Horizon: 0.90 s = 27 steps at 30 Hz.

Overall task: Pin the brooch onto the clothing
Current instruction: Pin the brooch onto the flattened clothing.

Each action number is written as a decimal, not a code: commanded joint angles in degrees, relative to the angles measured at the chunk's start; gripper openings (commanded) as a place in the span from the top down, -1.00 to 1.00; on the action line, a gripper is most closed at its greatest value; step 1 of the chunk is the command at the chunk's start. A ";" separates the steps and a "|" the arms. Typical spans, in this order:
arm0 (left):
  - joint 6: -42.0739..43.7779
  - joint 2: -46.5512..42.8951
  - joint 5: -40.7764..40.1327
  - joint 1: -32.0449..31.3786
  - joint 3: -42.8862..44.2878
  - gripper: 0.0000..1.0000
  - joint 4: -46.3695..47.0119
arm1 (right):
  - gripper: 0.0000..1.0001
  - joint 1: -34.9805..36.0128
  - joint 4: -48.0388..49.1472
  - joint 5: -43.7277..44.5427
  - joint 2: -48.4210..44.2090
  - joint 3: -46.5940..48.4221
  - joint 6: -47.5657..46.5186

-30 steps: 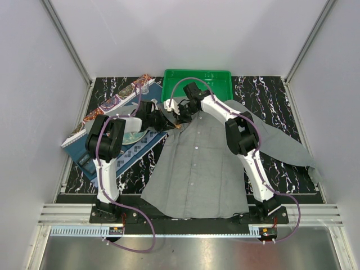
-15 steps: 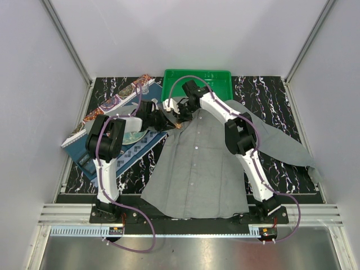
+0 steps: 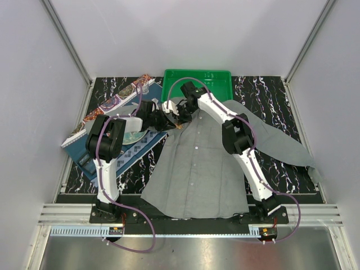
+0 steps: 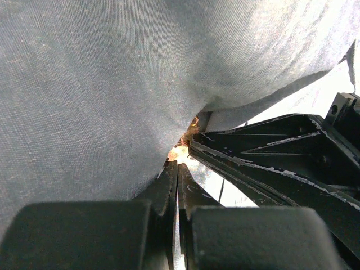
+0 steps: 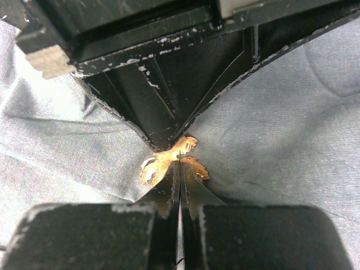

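Observation:
The grey shirt point(image 3: 197, 163) lies flat on the table, collar toward the far side. Both grippers meet tip to tip at its upper left shoulder. The brooch point(image 5: 169, 160) is a small gold-orange ornament lying against the fabric; it also shows as an orange speck in the top view point(image 3: 178, 126). My right gripper point(image 5: 180, 169) is shut on the brooch. My left gripper point(image 4: 177, 164) is shut at a bunched fold of the shirt point(image 4: 112, 84), its tips just short of the brooch point(image 4: 181, 151). From the right wrist it appears as a black wedge point(image 5: 169, 84) pointing at the brooch.
A green tray point(image 3: 197, 79) stands behind the shirt. A dark blue patterned placemat point(image 3: 107, 154) with a round plate point(image 3: 132, 135) lies to the left, under the left arm. A patterned strip point(image 3: 115, 102) lies at the far left. The shirt's right sleeve point(image 3: 281, 143) reaches toward the right edge.
The right arm's wrist has shifted slightly left toward the left gripper. The grippers stay together at the shirt's shoulder.

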 commanded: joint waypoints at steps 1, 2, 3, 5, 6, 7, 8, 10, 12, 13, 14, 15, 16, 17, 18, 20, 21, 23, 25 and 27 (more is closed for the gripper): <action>2.74 1.08 -6.67 0.45 -0.60 1.00 -6.21 | 1.00 0.35 -1.14 2.66 2.27 2.62 -0.74; 2.74 0.91 -6.67 0.54 -0.77 1.00 -6.13 | 1.00 0.35 -1.58 2.83 2.53 2.53 -1.34; 2.48 0.38 -6.49 0.72 -1.30 1.00 -5.08 | 1.00 0.26 -1.58 2.92 2.62 2.44 -1.44; 0.99 -0.32 -5.88 1.77 -3.93 1.00 -1.32 | 1.00 0.26 -2.19 3.18 2.80 2.44 -1.96; 0.46 -0.76 -4.92 2.21 -4.81 1.00 0.97 | 1.00 0.18 -2.28 3.27 2.80 2.18 -2.14; -0.50 -1.37 -3.78 2.91 -6.64 0.96 3.34 | 1.00 0.26 -2.37 3.10 2.71 2.09 -2.32; -0.77 -1.47 -3.42 3.18 -6.84 0.82 4.24 | 1.00 0.26 -2.72 3.10 2.62 2.00 -2.67; -2.61 -0.95 -1.14 3.70 -7.71 0.65 7.39 | 1.00 0.26 -2.72 3.01 2.80 1.74 -2.76; -5.25 -0.33 1.49 3.97 -8.77 0.46 14.07 | 1.00 0.26 -2.81 3.18 2.80 1.22 -2.93; -6.30 0.11 1.94 3.88 -8.86 0.42 15.22 | 1.00 0.26 -2.55 3.19 2.71 0.95 -3.02; -6.58 0.81 2.64 3.80 -8.69 0.38 16.80 | 1.00 0.18 -2.37 3.01 2.54 0.60 -2.85; -7.10 0.99 2.83 3.71 -8.68 0.34 17.68 | 1.00 0.18 -2.11 2.84 2.36 0.60 -2.50; -8.85 1.17 3.17 3.79 -9.73 0.32 19.52 | 1.00 0.18 -1.50 2.40 2.36 0.60 -1.71; -9.47 1.26 3.35 3.79 -10.26 0.30 22.15 | 1.00 0.09 -1.14 2.13 2.27 0.68 -1.35; -9.57 1.26 3.53 3.79 -10.35 0.28 22.35 | 1.00 0.00 -0.97 1.87 2.10 0.77 -1.18; -9.92 1.08 3.70 3.79 -11.05 0.25 23.65 | 1.00 -0.35 0.09 0.73 1.57 0.60 -0.04; -10.09 0.82 3.62 3.88 -11.49 0.21 23.93 | 1.00 -0.79 0.61 -0.32 1.31 0.60 0.84; -9.66 0.81 3.35 3.88 -11.23 0.21 22.80 | 1.00 -1.14 1.41 -0.86 0.78 0.42 1.99; -10.35 1.52 3.97 3.45 -10.88 0.20 24.36 | 1.00 -1.67 2.02 -1.38 0.43 -0.02 2.69; -10.97 2.22 4.23 2.83 -9.92 0.21 24.37 | 1.00 -2.19 2.02 -2.00 0.34 -0.19 3.22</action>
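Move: Right at the left hand's shut fingertips lies the brooch, its middle about 1 cm to their right, level in height. From that hand, the plate is some 16 cm to the left and 1 cm back, about 1 cm lower; the green tray is roughly 18 cm ahead and 8 cm to the right. From the right hand, whose shut tips overlap the brooch, its middle is about 1 cm back and 1 cm left. Opening to about two-fifths, the left fingers spread beside the brooch as the hand eases a good 1 cm left, away from it, then rises about half a centimetre. The wrist tilts some 10 degrees, so the fingers point less steeply down. The right hand stays in place, fingers shut, tips kept on the brooch. ##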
